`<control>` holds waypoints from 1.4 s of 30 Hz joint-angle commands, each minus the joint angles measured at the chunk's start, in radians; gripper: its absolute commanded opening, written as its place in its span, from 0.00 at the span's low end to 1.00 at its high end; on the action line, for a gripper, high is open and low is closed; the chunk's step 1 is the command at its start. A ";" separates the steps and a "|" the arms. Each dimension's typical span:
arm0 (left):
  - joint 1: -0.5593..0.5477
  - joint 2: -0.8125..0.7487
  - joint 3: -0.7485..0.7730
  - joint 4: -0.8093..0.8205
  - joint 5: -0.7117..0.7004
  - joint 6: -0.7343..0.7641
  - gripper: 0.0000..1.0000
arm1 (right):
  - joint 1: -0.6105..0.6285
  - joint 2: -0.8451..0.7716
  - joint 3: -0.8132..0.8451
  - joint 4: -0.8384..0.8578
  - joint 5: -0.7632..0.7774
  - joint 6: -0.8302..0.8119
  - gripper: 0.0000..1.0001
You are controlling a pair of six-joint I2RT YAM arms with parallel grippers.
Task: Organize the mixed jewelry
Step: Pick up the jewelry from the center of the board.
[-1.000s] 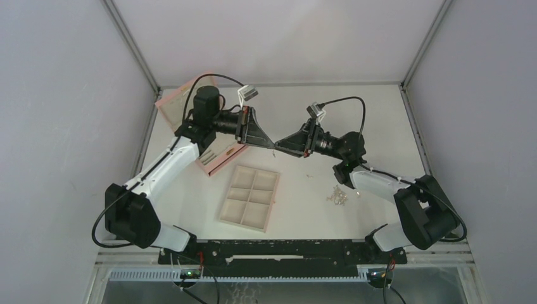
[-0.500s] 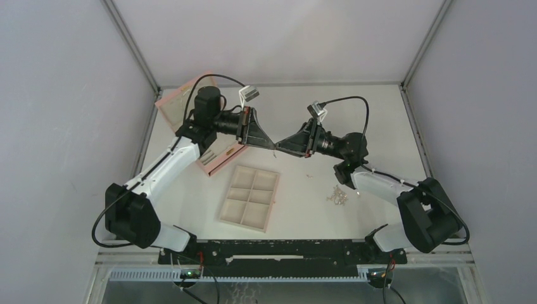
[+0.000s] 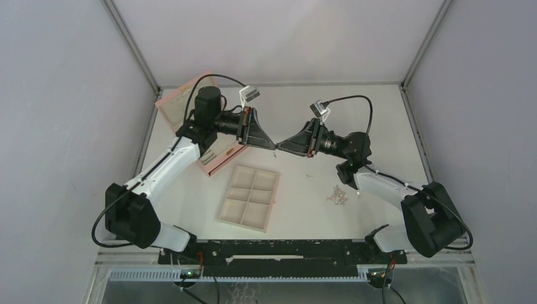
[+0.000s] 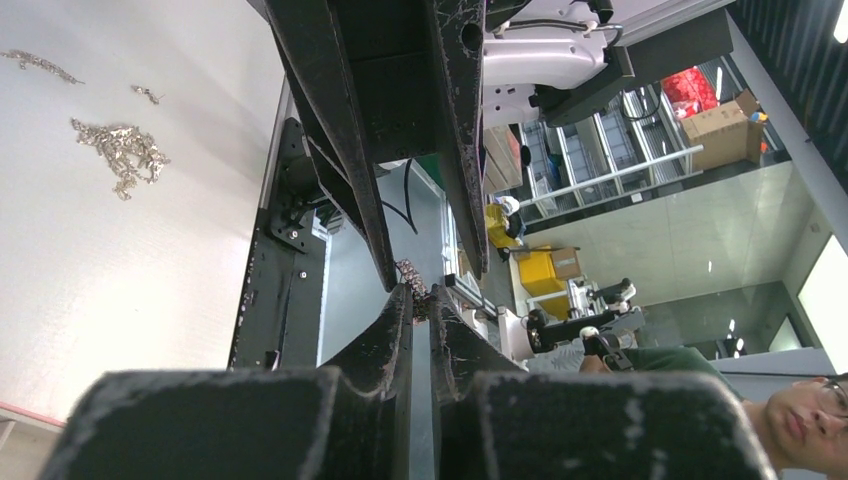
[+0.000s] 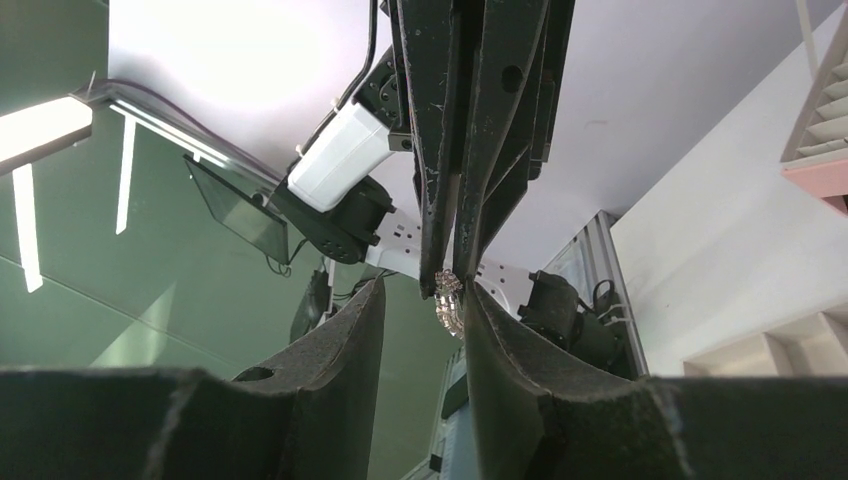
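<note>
A small silver chain piece [image 5: 449,300] hangs in the air, pinched at its top by my left gripper [image 3: 273,146], which is shut on it. The same piece shows as a dark cluster [image 4: 412,276] at my left fingertips. My right gripper [image 5: 424,292] faces the left one tip to tip over the middle of the table. It is open, one finger on each side of the dangling piece, the piece close against its right finger [image 5: 490,330]. The rest of the mixed jewelry lies in a small pile [image 3: 337,196] on the table to the right.
The beige six-compartment tray [image 3: 229,204] lies near the front centre, below the two grippers. The pink box [image 3: 223,158] stands open at the back left under my left arm. Loose bits [image 3: 309,175] lie between the tray and the pile. Side walls enclose the table.
The right gripper's fingers have come closer together around the hanging piece. The left gripper has kept its hold and its place.
</note>
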 commanded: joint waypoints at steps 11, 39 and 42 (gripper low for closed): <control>0.000 -0.018 0.019 0.019 0.021 -0.002 0.00 | -0.005 -0.017 0.040 0.044 0.017 -0.012 0.37; -0.003 -0.023 0.015 0.019 0.024 -0.001 0.00 | -0.003 0.018 0.040 0.039 0.033 0.008 0.22; -0.003 -0.025 0.013 0.019 0.026 0.001 0.00 | -0.004 0.022 0.040 0.044 0.034 0.013 0.18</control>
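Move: The small jewelry piece is still pinched in the left hand's fingertips, about 1 cm right of and 1 cm below that hand's point; from the right hand it lies about 1 cm to the left and 1 cm below, level with it in reach, between its part-open fingers. On the board about 31 cm below the right hand, the compartment tray is some 8 cm left and 2 cm back, and the jewelry pile some 21 cm right and 1 cm back. With the left hand holding the piece steady and its fingers shut, the right hand stays almost in place and slowly draws its part-open fingers together from both sides of the piece, until only a narrow gap remains, about half the opening it began with. Towards the end the right hand also eases about half a centimetre forward and dips slightly around the piece, its attitude unchanged; whether both its fingers touch the piece by then can't be seen. ##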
